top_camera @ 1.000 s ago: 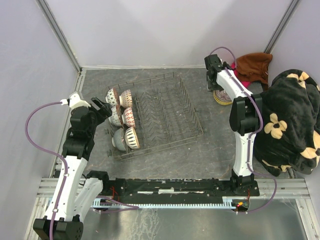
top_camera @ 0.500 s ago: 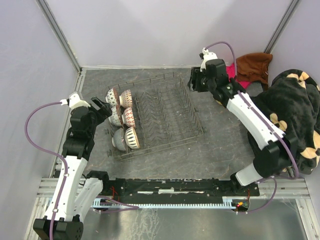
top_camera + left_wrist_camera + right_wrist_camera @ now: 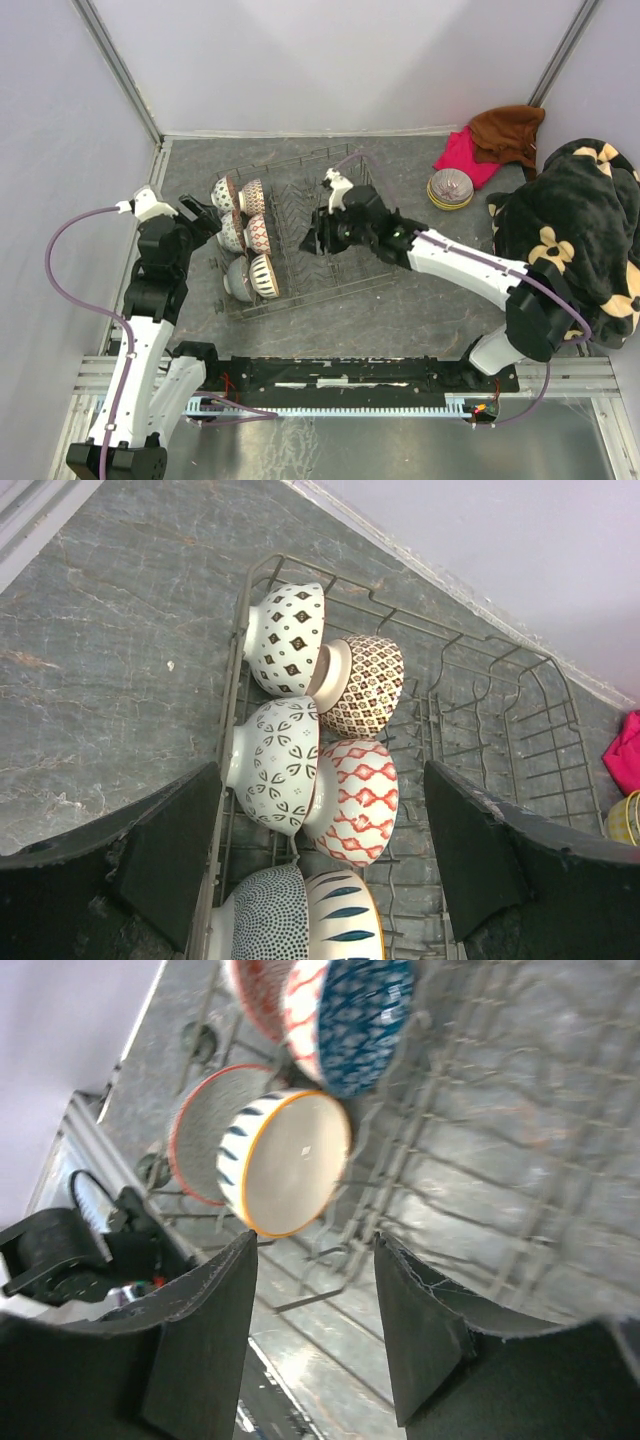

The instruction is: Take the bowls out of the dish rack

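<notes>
The grey wire dish rack (image 3: 290,200) lies mid-table. Several patterned bowls (image 3: 245,232) stand on edge in pairs at its left end. My left gripper (image 3: 200,215) hovers open just left of them. In the left wrist view the red-lattice bowl (image 3: 352,800) and a leaf-patterned bowl (image 3: 275,775) show between the wide fingers (image 3: 165,855), untouched. My right gripper (image 3: 312,238) reaches over the rack's middle, open and empty. Its wrist view shows a blue-striped, orange-rimmed bowl (image 3: 285,1160) just ahead of the fingertips (image 3: 200,1340). A stack of bowls (image 3: 450,188) stands on the table at the back right.
A pink cloth (image 3: 462,155) and a brown cloth (image 3: 508,135) lie in the back right corner. A black flowered blanket (image 3: 570,240) is heaped along the right side. Grey walls close in the left, back and right.
My right arm has swung from the stacked bowls at the back right across to the rack's middle, near the racked bowls. The left arm has hardly moved; its jaws stand slightly wider.
</notes>
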{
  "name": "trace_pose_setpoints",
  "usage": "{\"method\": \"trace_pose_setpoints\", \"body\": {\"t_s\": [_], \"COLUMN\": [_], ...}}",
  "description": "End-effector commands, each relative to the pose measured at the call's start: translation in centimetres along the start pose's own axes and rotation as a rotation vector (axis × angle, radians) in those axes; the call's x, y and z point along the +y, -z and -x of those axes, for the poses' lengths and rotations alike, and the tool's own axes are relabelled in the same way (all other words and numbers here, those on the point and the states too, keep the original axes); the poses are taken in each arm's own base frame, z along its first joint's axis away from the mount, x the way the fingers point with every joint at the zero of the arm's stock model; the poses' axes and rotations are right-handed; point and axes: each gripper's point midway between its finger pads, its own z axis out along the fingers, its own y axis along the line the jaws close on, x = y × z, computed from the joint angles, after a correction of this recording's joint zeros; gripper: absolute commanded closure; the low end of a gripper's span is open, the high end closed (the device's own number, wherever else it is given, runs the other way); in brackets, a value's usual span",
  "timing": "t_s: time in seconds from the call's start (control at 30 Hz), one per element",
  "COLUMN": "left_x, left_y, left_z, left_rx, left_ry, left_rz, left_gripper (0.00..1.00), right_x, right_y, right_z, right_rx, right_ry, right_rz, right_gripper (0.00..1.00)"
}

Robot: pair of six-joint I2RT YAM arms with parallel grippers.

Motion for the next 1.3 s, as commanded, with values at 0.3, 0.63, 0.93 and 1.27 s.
{"method": "trace_pose_setpoints", "body": {"t_s": [0.3, 0.63, 0.93, 1.27], "left_x": [-0.3, 0.0, 0.0, 0.1], "left_y": [1.6, 1.8, 1.5, 1.2], "left_z": [2.3, 2.5, 2.2, 2.0], "left_rx": [-0.080, -0.086, -0.080, -0.075], "left_ry": [0.032, 0.023, 0.020, 0.018], "left_rz": [-0.006, 0.003, 0.006, 0.010], "left_gripper": [0.11, 0.11, 0.11, 0.11], "right_x": [8.8, 9.0, 9.7, 9.9], "right_y": [-4.8, -7.9, -9.4, -10.0], "right_z": [-4.5, -5.8, -6.2, -6.2], "right_rx": [-0.007, 0.021, 0.025, 0.012], "right_ry": [-0.052, -0.085, -0.113, -0.161], "right_rz": [0.225, 0.249, 0.306, 0.360], "right_gripper": [0.44, 0.48, 0.51, 0.66]}}
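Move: The striped bowl stands on its side in the rack, about 13 cm to the right hand's left, 4 cm back and 11 cm below. Beyond it, some 7 cm farther left and nearly level with it, is the grey bowl. The red-patterned bowl is roughly 11 cm farther out than the striped one, with the leaf-patterned bowl 7 cm to that one's left. From the idle left hand the striped bowl lies about 10 cm right, 7 cm back and 17 cm below. With the striped bowl's rim brought between its narrowing but not yet shut fingertips, the right hand ends at the rim's near edge; a firm pinch can't be seen. It sweeps left and back, then sinks about 8 cm and eases farther left, some 12 cm leftward in all, its fingers swinging about 15 degrees counter-clockwise. ##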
